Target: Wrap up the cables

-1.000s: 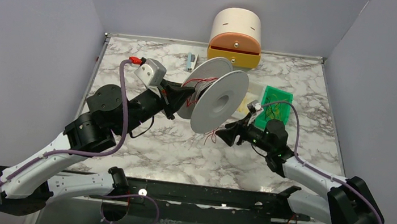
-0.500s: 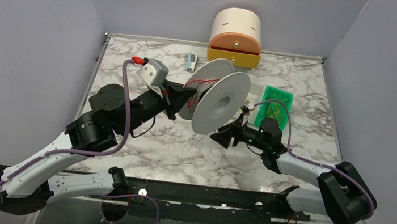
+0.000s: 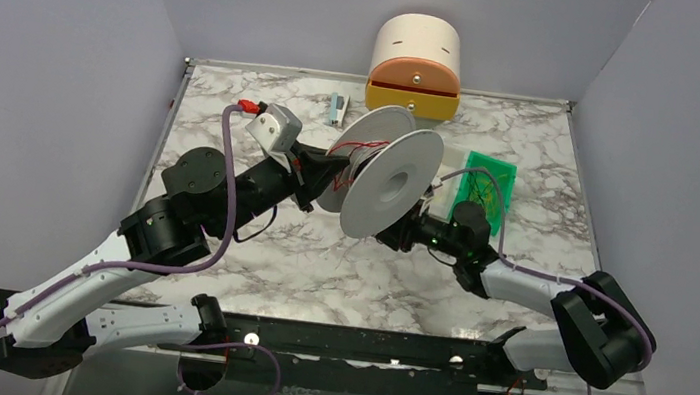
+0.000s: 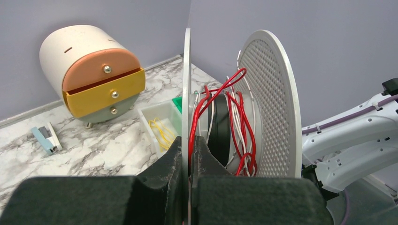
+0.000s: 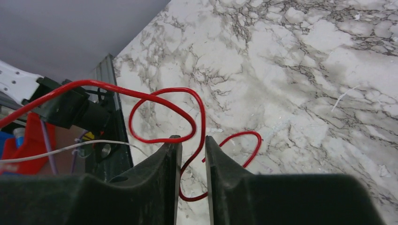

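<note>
A grey spool (image 3: 390, 180) with two wide discs is held off the table. Thin red cables (image 3: 352, 145) lie loosely looped round its core with some white wire (image 4: 241, 117). My left gripper (image 3: 321, 172) is shut on the rim of the spool's far disc (image 4: 187, 84), with a red strand beside the pads (image 4: 190, 145). My right gripper (image 3: 392, 235) sits low under the near disc. In the right wrist view its jaws (image 5: 193, 140) stand slightly apart, and a curly red cable end (image 5: 164, 105) runs between them, hanging over the marble.
A cream and orange drawer cabinet (image 3: 417, 65) stands at the back. A green tray (image 3: 485, 184) and a white tray of yellow wires (image 4: 162, 124) lie right of the spool. A small blue clip (image 3: 338, 107) is behind it. A black rail (image 3: 358, 345) runs along the front.
My right gripper has moved left, in under the spool's near disc, around the hanging red cable end. The spool has shifted slightly right. The left arm has barely moved.
</note>
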Available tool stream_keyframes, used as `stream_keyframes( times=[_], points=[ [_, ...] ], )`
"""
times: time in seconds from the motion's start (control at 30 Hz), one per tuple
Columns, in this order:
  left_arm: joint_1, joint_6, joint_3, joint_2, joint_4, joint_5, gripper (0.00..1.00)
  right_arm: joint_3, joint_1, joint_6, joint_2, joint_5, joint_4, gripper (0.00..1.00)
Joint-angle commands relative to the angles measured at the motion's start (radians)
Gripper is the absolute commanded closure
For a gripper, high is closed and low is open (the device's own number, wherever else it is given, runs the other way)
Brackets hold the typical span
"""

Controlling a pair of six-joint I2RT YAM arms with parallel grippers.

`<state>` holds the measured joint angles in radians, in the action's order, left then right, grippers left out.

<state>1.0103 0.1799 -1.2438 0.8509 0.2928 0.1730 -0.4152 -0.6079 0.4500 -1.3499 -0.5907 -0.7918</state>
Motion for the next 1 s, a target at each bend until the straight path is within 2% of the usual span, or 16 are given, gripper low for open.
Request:
stream_keyframes(
  times=[0.0,0.07,0.1,0.57,0.8,0.97],
  points=[
    [0.004,0.012,-0.039,-0.026,-0.115,0.023,1.0,-0.012,-0.011,0.004,-0.02,-0.01,-0.036,0.81],
    [0.004,0.016,-0.029,-0.036,-0.123,0.068,1.0,0.004,-0.015,0.007,-0.02,-0.011,-0.04,0.97],
    [0.004,0.016,-0.024,-0.04,-0.13,0.093,1.0,0.013,-0.021,0.007,-0.019,-0.01,-0.042,0.99],
    [0.004,-0.052,0.037,0.013,-0.242,0.492,1.0,0.106,-0.187,0.006,0.033,0.097,-0.006,0.99],
    [0.002,-0.19,0.081,0.109,-0.366,0.773,1.0,0.123,-0.298,-0.008,0.186,0.169,0.149,0.99],
    [-0.034,-0.25,0.125,0.202,-0.48,0.858,1.0,0.101,-0.373,-0.021,0.341,0.226,0.333,0.99]
  ],
)
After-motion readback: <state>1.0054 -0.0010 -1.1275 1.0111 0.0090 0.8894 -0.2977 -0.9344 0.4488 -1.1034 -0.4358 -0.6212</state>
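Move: Right at the right fingertips hangs the loose red cable end, between the open pads. The reel it hangs from is some 27 cm above that hand and 4 cm to its left; on the table the white tray stands about 15 cm ahead and 10 cm to its right, the green tray 12 cm farther right. The left hand already grips the reel's rim, with the reel's middle roughly 2 cm ahead and 7 cm to its right, the cable end 11 cm right and 26 cm below. Shutting on the red cable, the right fingers pinch it and draw it about 11 cm back towards the base and slightly left, dipping some 3 cm on the way before rising again. Meanwhile the left hand, keeping its grip on the reel's rim, swings roughly 40 degrees counter-clockwise while going forward about 10 cm and left 6, rising slightly, then sinking. ##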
